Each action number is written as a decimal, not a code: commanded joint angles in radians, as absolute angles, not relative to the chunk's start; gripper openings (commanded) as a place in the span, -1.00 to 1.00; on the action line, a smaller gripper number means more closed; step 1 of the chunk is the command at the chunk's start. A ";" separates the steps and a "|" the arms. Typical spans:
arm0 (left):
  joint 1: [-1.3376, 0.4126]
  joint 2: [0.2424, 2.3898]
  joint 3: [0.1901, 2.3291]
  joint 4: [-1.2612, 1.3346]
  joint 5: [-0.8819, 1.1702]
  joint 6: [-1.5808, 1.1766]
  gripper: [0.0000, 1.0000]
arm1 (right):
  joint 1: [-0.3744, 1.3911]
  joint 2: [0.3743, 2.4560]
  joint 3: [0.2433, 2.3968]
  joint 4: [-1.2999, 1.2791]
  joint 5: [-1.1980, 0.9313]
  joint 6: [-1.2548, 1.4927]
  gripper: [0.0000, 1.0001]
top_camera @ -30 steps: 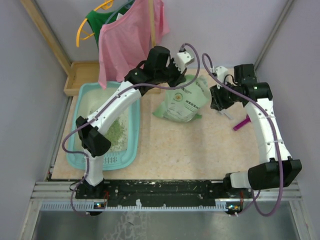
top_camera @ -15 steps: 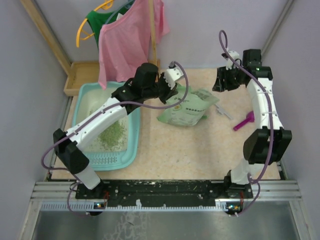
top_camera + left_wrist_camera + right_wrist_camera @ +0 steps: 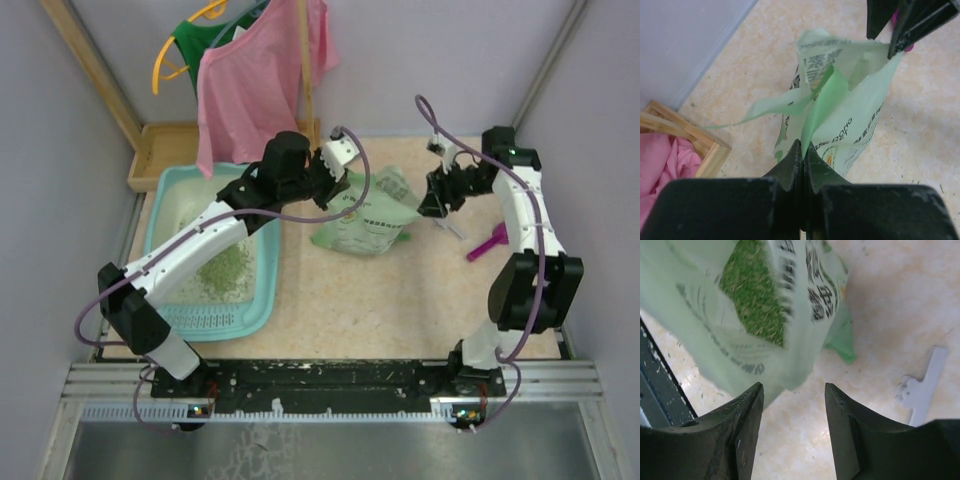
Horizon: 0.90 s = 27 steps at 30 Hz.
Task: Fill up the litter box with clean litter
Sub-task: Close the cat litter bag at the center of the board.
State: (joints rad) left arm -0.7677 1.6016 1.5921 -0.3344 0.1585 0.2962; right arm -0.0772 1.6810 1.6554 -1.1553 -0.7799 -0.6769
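The light-teal litter box (image 3: 266,262) lies at the left, with a thin heap of green clean litter (image 3: 222,268) on its base. A pale green printed bag (image 3: 370,216) lies mid-table. My left gripper (image 3: 338,186) is shut on a fold of the bag's (image 3: 850,100) top edge, and the pinch (image 3: 802,145) shows in the left wrist view. My right gripper (image 3: 429,204) stands open at the bag's right side. In its own view the fingers (image 3: 794,387) straddle bare table just below the bag (image 3: 720,350). More green litter (image 3: 752,295) shows inside the bag.
A magenta scoop (image 3: 488,243) and a white clip (image 3: 452,228) lie right of the bag; the clip (image 3: 922,385) is close to my right fingers. A wooden tray (image 3: 158,150) sits behind the litter box. Pink and green clothes (image 3: 255,80) hang at the back.
My right gripper opened, swung toward the back wall and came back down beside the bag. The left arm drew back, still pinching the bag, which now lies lower.
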 commanded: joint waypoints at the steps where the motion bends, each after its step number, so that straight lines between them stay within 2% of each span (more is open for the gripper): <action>1: -0.748 1.509 1.612 -0.192 0.133 0.313 -1.00 | -0.204 1.463 1.390 -1.032 -1.044 -1.031 0.08; 4: -0.745 1.510 1.609 -0.198 0.130 0.311 -1.00 | -0.244 1.432 1.317 -0.994 -1.091 -1.100 0.16; 8: -0.744 1.502 1.602 -0.198 0.133 0.305 -1.00 | -0.284 1.506 1.365 -1.130 -1.149 -1.264 0.15; 12: -0.742 1.487 1.590 -0.204 0.122 0.308 -1.00 | -0.371 1.610 1.436 -1.488 -1.260 -1.760 0.15; 17: -0.738 1.462 1.557 -0.200 0.102 0.302 -1.00 | -0.382 1.613 1.369 -1.498 -1.271 -1.907 0.15; 27: -0.726 1.442 1.509 -0.198 0.080 0.287 -1.00 | -0.301 1.605 1.375 -1.497 -1.338 -1.873 0.09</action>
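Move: My left hand still pinches one corner of the bag's rim. The bag's free rim corner lies about 3 cm left of my right hand and 1 cm back, some 2 cm lower; from my left hand it is roughly 16 cm right, 3 cm back and 10 cm down. From my right hand, the bag's body is about 13 cm left and 1 cm back, the gray tool 8 cm right and 3 ahead, the purple scoop 21 cm right and 3 back, all well below. I draw my right hand back about 5 cm, clear of the bag's free rim corner, drifting left on the way and then easing 2 cm right again. Meanwhile I roll the wrist and raise the fingers, nearly 40 degrees in all, until they point more level and leftward at the bag, still open. My left hand keeps its pinch and carries its corner about 2 cm left. ##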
